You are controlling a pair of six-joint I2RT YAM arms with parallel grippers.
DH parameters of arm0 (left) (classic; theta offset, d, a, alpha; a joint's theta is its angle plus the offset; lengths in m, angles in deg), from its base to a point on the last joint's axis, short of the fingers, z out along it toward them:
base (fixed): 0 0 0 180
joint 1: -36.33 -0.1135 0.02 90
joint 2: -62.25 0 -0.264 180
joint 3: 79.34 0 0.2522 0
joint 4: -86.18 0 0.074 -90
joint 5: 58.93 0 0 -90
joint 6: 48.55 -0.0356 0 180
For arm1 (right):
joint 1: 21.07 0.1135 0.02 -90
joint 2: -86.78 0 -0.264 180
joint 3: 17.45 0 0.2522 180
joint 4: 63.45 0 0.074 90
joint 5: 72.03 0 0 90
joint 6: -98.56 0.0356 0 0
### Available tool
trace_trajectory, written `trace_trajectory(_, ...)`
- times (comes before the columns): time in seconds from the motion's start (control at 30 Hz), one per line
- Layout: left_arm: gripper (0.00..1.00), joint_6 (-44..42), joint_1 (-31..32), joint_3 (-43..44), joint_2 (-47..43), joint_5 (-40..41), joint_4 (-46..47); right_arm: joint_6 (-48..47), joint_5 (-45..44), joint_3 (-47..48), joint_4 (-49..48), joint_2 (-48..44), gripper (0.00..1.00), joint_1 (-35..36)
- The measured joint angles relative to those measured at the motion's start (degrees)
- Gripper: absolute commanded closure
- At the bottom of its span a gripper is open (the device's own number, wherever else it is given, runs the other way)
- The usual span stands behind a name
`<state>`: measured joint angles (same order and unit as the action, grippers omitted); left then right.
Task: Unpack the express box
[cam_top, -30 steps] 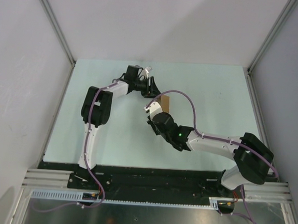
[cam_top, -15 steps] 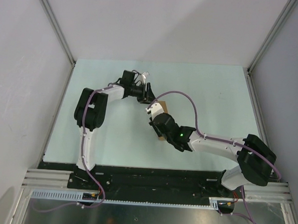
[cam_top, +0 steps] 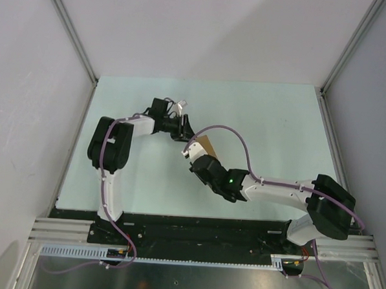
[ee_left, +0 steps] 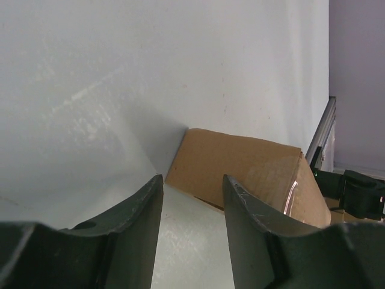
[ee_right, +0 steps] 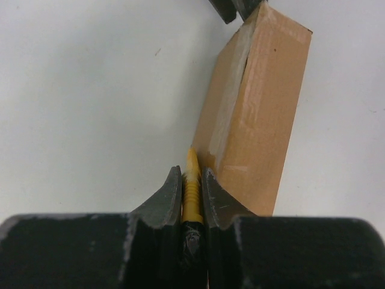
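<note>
The express box [ee_right: 258, 120] is a tan carton with a clear-taped seam, lying flat on the pale table [cam_top: 272, 123]. In the top view only a corner of the express box [cam_top: 207, 144] shows between the two wrists. My right gripper [ee_right: 191, 174] is shut on a slim yellow utility knife [ee_right: 191, 189]. The knife's tip rests at the box's left edge, beside the tape. My left gripper [ee_left: 191, 180] stands open just short of the box's far end [ee_left: 240, 165], with the box's edge showing between its fingers. From above, the left gripper [cam_top: 183, 128] and right gripper [cam_top: 189, 151] sit close together.
White walls enclose the table on three sides, with metal rails [cam_top: 72, 31] at the corners. A purple cable [cam_top: 235, 137] arcs from the right wrist over the box. The left fingertips [ee_right: 234, 9] show at the top of the right wrist view.
Both grippers have shifted nearer and a little left, and the box now shows slightly nearer too. The left jaws have narrowed a little. The right gripper has stayed shut on the knife.
</note>
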<state>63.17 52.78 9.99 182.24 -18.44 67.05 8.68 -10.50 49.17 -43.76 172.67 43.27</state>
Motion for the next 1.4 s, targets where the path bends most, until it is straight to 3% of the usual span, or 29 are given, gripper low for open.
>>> trace_trajectory(0.47, 0.5, -0.52, -0.76, -2.78, -5.44, 2.19, 0.09, 3.5, -4.39, -2.86, 9.14, -3.78, 1.0, 2.38)
trace_trajectory(0.8, 0.48, 4.35, -0.66, 12.2, -3.08, 5.7, 0.72, 10.51, -7.26, -7.54, 12.87, -9.84, 1.0, 3.45)
trace_trajectory(0.97, 0.48, 5.77, 1.92, 15.02, -0.37, 5.29, 1.42, 13.53, -9.6, -9.51, 13.05, -11.1, 1.0, 3.32)
trace_trajectory(1.1, 0.47, 5.88, 4.98, 14.99, 1.79, 4.46, 0.94, 15.74, -9.97, -10.88, 12.59, -12.04, 1.0, 1.11)
trace_trajectory(1.4, 0.47, 5.2, 7.87, 10.86, 1.86, 4.04, 0.72, 18.67, -4.07, -12.87, 8.66, -17.42, 1.0, -11.26)
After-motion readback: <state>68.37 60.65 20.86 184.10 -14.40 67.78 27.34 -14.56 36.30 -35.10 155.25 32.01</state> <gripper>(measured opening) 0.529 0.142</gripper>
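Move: The express box has its far end right by the half-open left fingers; its middle is about 6 cm back and 8 cm right of the left hand, slightly lower. The yellow cutter in the right hand's shut fingers sits some 13 cm back and 4 cm right of the left hand, a little higher. From the right hand the box's middle is about 8 cm ahead, 1 cm right and 7 cm below. Keep the cutter gripped and carry the right gripper about 12 cm right, dipping back some 4 cm before coming forward again, turning it about 25 degrees clockwise so the tip ends at the box's near end. Meanwhile raise the left gripper, fingers half open, forward and up almost 10 cm, then bring it right, back and partly down over the box's far end. ##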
